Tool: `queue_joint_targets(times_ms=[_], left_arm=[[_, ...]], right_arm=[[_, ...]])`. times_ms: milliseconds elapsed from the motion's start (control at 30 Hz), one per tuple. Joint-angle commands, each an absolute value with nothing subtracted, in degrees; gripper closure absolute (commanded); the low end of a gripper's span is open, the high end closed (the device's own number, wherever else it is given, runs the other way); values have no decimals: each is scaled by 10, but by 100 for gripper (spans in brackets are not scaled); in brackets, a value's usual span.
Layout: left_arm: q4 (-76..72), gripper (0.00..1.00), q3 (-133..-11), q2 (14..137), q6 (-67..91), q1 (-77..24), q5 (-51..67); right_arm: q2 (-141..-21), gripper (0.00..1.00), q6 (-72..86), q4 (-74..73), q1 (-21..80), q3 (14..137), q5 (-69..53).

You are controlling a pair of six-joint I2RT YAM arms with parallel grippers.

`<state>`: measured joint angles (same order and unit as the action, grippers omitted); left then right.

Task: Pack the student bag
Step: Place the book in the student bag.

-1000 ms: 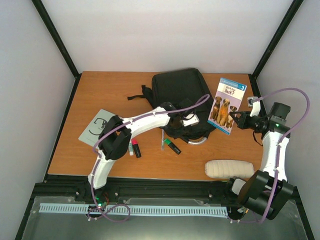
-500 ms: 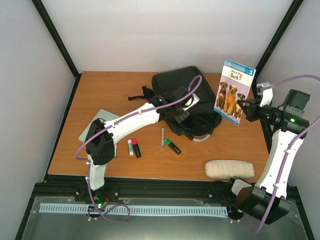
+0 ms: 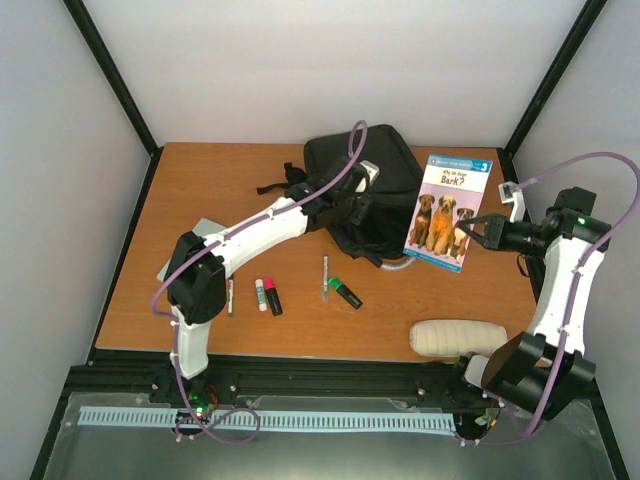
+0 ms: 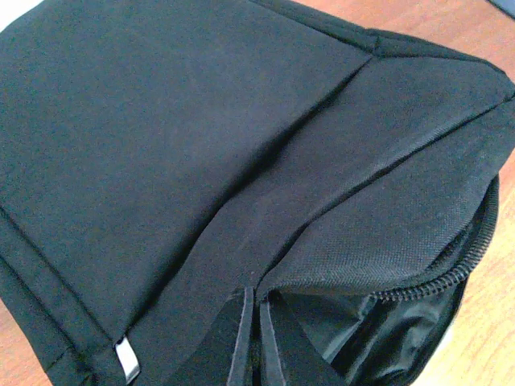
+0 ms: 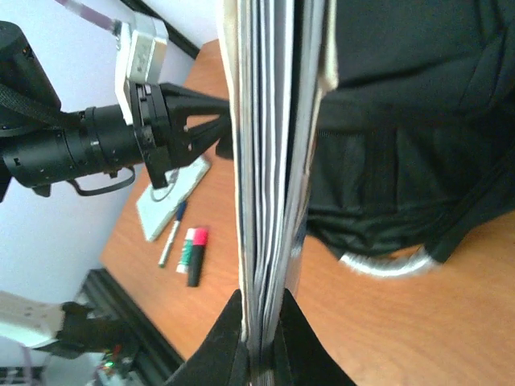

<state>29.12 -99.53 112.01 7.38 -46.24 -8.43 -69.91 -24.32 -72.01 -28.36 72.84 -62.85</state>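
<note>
The student bag [image 3: 345,165], a black backpack, lies at the back middle of the table. My left gripper [image 3: 362,203] is shut on the bag's fabric beside the open zip, and the left wrist view shows its jaws [image 4: 257,301] pinching a fold of the bag [image 4: 201,121]. My right gripper [image 3: 478,237] is shut on the right edge of a thin book with dogs on the cover [image 3: 445,212], held tilted above the table just right of the bag. In the right wrist view the book [image 5: 269,161] stands edge-on between the jaws [image 5: 261,322], with the bag [image 5: 402,121] behind it.
A cream rolled pouch [image 3: 460,338] lies front right. In front of the bag lie a pink-and-black marker, a white-and-green stick, a green marker [image 3: 346,292] and two pens [image 3: 325,277]. A grey notebook [image 3: 172,264] lies under the left arm. The bag's silver handle loop [image 3: 392,267] sticks out forward.
The left gripper has pulled the bag's fabric back and up, away from me. The right gripper lifted the book a little higher.
</note>
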Motion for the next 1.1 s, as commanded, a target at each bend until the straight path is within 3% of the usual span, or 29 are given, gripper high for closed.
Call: queue_joint_targets(times_ms=[0, 467, 1067], left_arm=[[232, 99, -1041, 1106, 121, -452, -89], [273, 99, -1211, 1169, 154, -446, -51], [180, 99, -987, 1024, 119, -446, -17]], right_arm=[[-722, 97, -272, -805, -284, 746, -689], [-623, 97, -168, -748, -190, 629, -629], [-842, 97, -148, -717, -142, 665, -651]])
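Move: The bag's open mouth, where the book is to go, lies from my right hand some 10 cm ahead, 15 cm to the left and about 17 cm below. The green marker is level with that hand, 24 cm to its left and 28 below; the white roll is about 14 cm back, 2 cm to its right and 26 below. From my left hand, which already holds the bag's flap, the mouth is roughly 3 cm back, 3 right and 8 below. With my left fingers still pinching the flap, I haul it up about 9 cm, a little forward and right, then ease it back and down to some 6 cm above where I began. My right hand, keeping the book, swings left and back while sinking slightly, then comes forward again and down towards the mouth, nearly 9 cm lower in all, tipping the fingers down some 25 degrees. ##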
